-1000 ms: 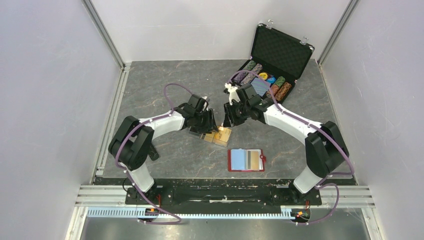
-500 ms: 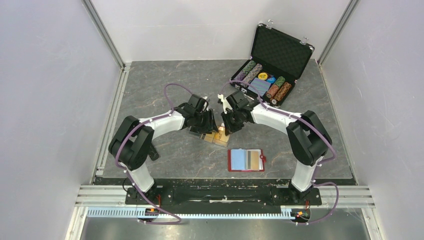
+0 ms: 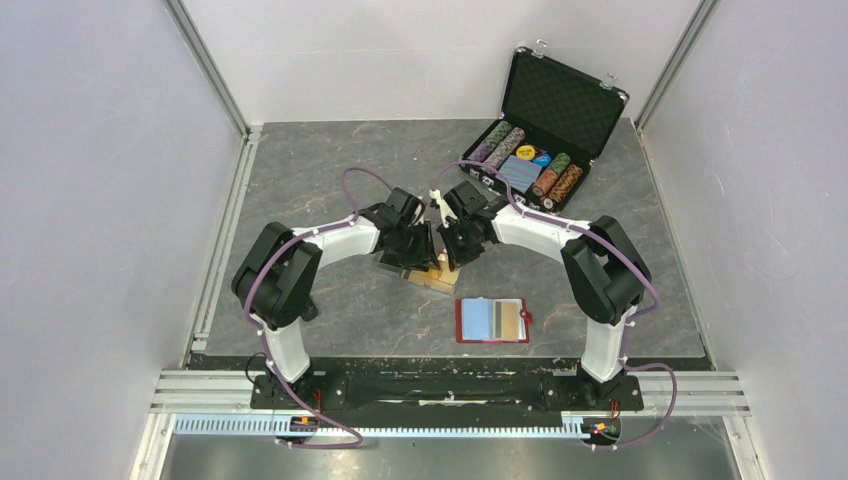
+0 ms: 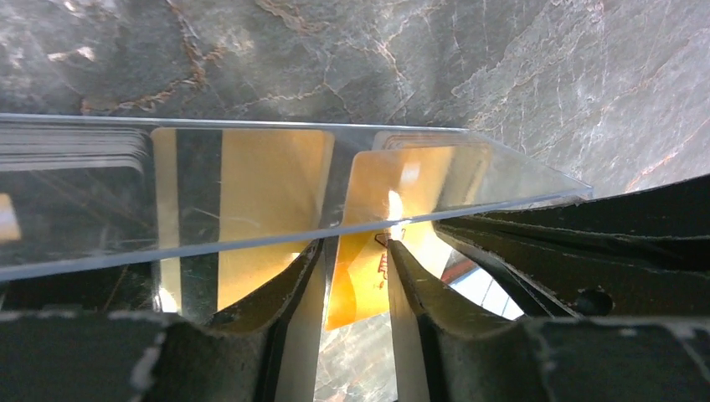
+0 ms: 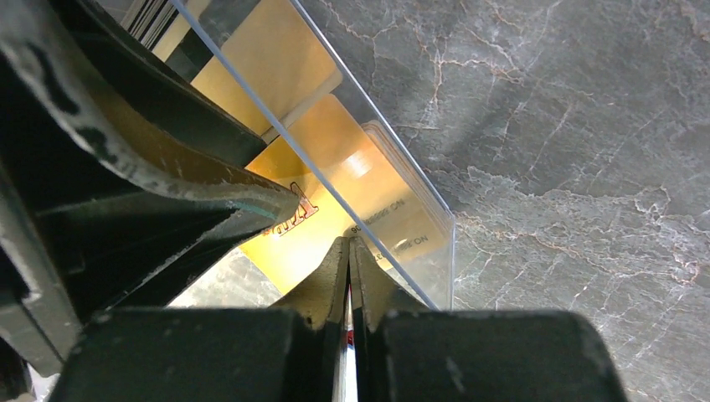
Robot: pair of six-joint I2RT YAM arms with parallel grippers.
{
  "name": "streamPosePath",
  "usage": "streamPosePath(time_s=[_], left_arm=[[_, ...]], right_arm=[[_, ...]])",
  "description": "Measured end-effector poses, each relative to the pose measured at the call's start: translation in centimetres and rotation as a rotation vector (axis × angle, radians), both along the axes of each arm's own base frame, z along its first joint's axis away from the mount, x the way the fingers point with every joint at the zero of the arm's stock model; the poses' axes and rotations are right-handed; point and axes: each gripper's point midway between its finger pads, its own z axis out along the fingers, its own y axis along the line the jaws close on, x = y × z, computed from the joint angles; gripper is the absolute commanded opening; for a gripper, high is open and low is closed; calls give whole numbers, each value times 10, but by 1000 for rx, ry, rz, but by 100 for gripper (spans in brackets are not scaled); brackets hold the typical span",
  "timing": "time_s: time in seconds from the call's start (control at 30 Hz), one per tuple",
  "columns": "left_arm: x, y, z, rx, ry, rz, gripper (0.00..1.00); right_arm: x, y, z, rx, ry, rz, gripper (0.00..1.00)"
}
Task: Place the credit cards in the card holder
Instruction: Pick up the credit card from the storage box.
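A clear plastic tray [image 3: 432, 276] holds the credit cards, and both grippers meet over it. One gold card [image 4: 360, 285] leans up over the tray wall [image 4: 167, 247], its lower end hanging between the parted fingers of my left gripper [image 4: 356, 247]; no clamping shows. My right gripper [image 5: 348, 243] is shut, its tips resting against that gold card [image 5: 368, 209]. Another gold card with a black stripe [image 4: 268, 184] stands in the tray beside a stack of cards [image 4: 67, 151]. The red card holder [image 3: 492, 320] lies open nearer the arm bases, apart from both grippers.
An open black case [image 3: 545, 130] with poker chips and a blue deck sits at the back right. Grey walls and metal rails bound the marbled table. The left gripper's dark finger [image 5: 167, 176] crowds the right wrist view.
My right gripper came down over the tray, and its jaws went from open to shut. The left gripper stayed at the tray and its jaws narrowed a little.
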Motion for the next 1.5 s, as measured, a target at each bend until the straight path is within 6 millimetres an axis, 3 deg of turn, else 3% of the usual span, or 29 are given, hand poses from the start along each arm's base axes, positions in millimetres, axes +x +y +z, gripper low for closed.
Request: streamPosePath(time_s=[0.37,0.57,0.77,0.87,1.03,1.23,1.33,1.5], left_arm=[[-4,-1,6,12,6,-12,7],[-4,-4,22,-16,-20,-18,6],[-4,-10,29,-61,-19,-34,17],[-3,-23,34,-126,-24,-52,18],[-3,-33,35,-173,-9,-64,2],[-3,-30,30,-152,-8,-52,2],[-3,-30,30,-141,-13,-49,2],[-1,-26,47,-145,-63,-36,2]], right_arm=[[0,0,0,0,0,0,0],[0,1,0,3,2,1,0],[0,1,1,9,5,2,0],[0,2,0,13,2,2,0],[-1,0,0,11,5,-1,2],[-3,-6,3,10,0,-12,14],[-3,-9,10,22,-12,-19,26],[8,-15,52,106,-92,-59,47]])
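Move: The orange credit card in the box's right-end compartment is centred about 2 cm right and 1 cm ahead of the left hand, 1 cm lower; its left edge lies at the open fingers. From the shut right hand, it is about 1 cm left, 1 cm ahead and 1 cm down. The next tan card sits some 4 cm left and 1 cm ahead of the left hand; the red card holder is about 10 cm right and 10 cm back of it. The left fingers close on the credit card's left edge and pinch it, rising about 3 cm, then swinging 3 cm to the right with a small opening and re-closing before going up again, tilting slightly. The right hand stays shut, pressing on the card's right part, then lets go, opening as it rises about 5 cm. ##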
